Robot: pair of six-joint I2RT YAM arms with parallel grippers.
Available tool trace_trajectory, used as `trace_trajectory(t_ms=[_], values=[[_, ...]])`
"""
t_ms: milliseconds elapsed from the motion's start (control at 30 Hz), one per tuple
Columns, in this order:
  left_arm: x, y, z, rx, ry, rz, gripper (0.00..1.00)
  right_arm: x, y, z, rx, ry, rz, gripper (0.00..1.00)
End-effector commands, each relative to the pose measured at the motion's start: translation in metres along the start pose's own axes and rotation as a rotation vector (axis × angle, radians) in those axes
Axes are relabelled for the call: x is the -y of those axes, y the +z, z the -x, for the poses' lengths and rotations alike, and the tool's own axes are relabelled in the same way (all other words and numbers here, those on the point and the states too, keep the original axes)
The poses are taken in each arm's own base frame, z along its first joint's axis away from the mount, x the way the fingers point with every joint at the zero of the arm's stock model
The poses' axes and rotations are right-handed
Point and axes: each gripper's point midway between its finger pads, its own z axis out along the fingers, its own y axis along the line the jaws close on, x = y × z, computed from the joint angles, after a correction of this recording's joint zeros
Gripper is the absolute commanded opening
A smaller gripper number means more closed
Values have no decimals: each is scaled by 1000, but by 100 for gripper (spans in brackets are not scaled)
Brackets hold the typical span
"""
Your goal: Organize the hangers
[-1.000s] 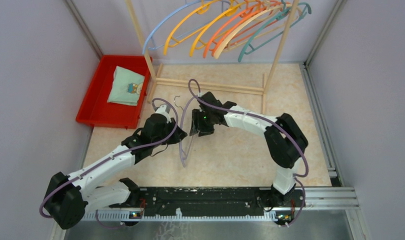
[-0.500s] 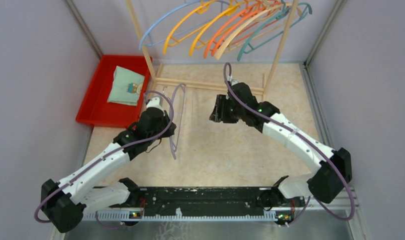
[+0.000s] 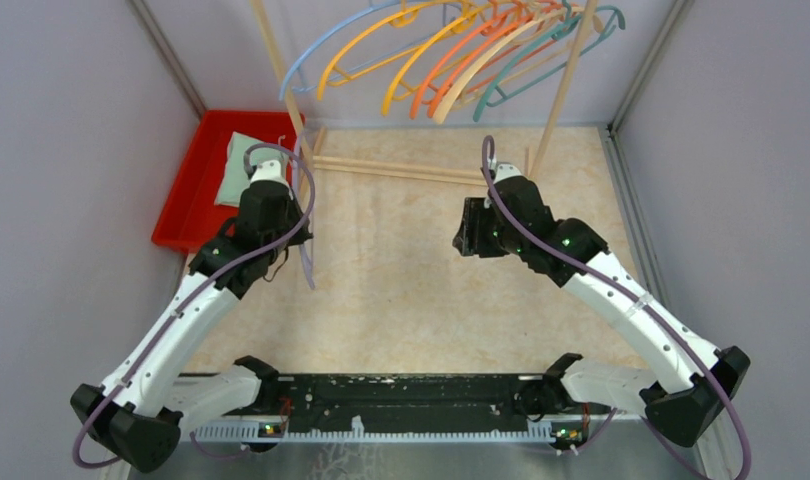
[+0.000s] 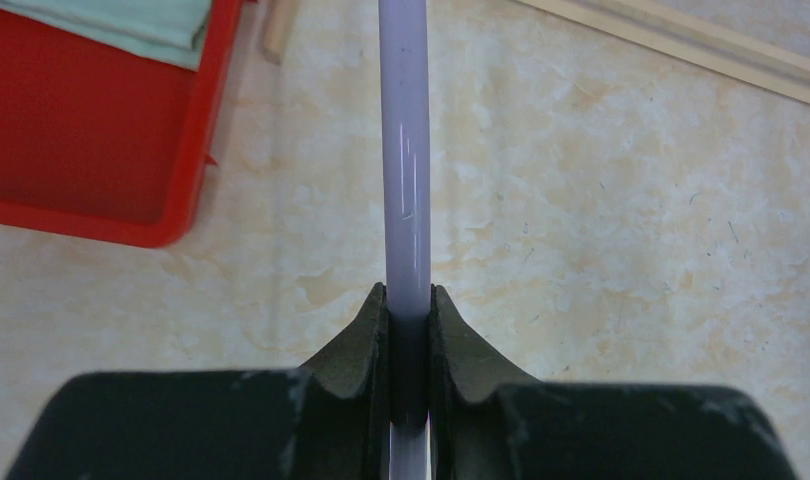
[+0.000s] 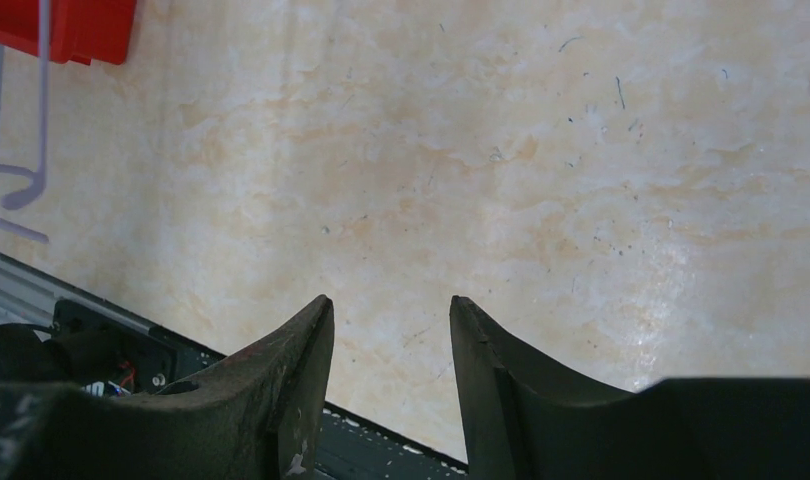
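Note:
My left gripper [image 4: 409, 300] is shut on the thin bar of a lavender hanger [image 4: 406, 150]. In the top view the left gripper [image 3: 293, 222] holds this hanger [image 3: 305, 255] off the floor, beside the red tray. Its plastic end [image 5: 26, 190] shows at the left edge of the right wrist view. My right gripper [image 3: 460, 230] hovers over the middle floor, open with nothing between its fingers [image 5: 391, 305]. Several hangers hang on the wooden rack at the back: light blue [image 3: 316, 52], yellow [image 3: 409, 62], orange [image 3: 443, 68], peach [image 3: 471, 72] and teal [image 3: 516, 80].
A red tray [image 3: 181, 215] with a folded green cloth [image 3: 243, 165] sits at the left wall. The pale wooden rack frame [image 3: 411, 170] has its base bars across the back floor. Grey walls close both sides; a black rail [image 3: 411, 395] runs along the near edge.
My left arm has swung left and back toward the red tray, carrying the lavender hanger. My right gripper has drawn away from the hanger to the right.

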Motion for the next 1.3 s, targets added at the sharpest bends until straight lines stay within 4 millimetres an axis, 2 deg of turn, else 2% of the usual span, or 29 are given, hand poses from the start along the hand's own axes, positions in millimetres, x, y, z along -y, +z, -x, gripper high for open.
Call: trace_trajectory(t_ms=[0, 233, 400, 667, 833, 1167, 1267], values=[[-14, -22, 47, 108, 113, 54, 0, -3, -25, 24, 96, -10, 11, 47], [-34, -32, 89, 186, 223, 137, 0, -4, -34, 35, 111, -39, -1, 47], [-22, -43, 106, 237, 261, 61, 0, 1, -36, 34, 121, -34, -17, 47], [-10, -76, 141, 352, 336, -14, 0, 0, -32, 30, 114, -16, -10, 46], [3, -85, 142, 367, 325, -99, 0, -1, -26, 28, 98, -22, -10, 46], [32, -101, 119, 332, 385, -322, 0, 1, -17, 21, 78, -18, -14, 46], [31, -105, 116, 335, 402, -332, 0, 2, -14, 19, 69, -18, -17, 46]])
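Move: The rail's left end, where the held purple hanger is to go, is about 26 cm ahead of the left gripper and some 38 cm above it. The left post stands 26 cm ahead and 5 cm left; the blue hanger's middle is 26 cm ahead, 13 cm right and 25 cm up; the red box is 22 cm ahead, 22 cm left, 20 cm below. From the right gripper the rail end is roughly 32 cm ahead, 27 cm left, 37 cm up. Keep the purple hanger pinched in the left gripper and raise it about 14 cm towards rail height, swinging out about 5 cm left early in the climb. Near the top, ease it back right and draw in slightly towards the base, tipping the fingers up some 20 degrees and turning the wrist clockwise. ##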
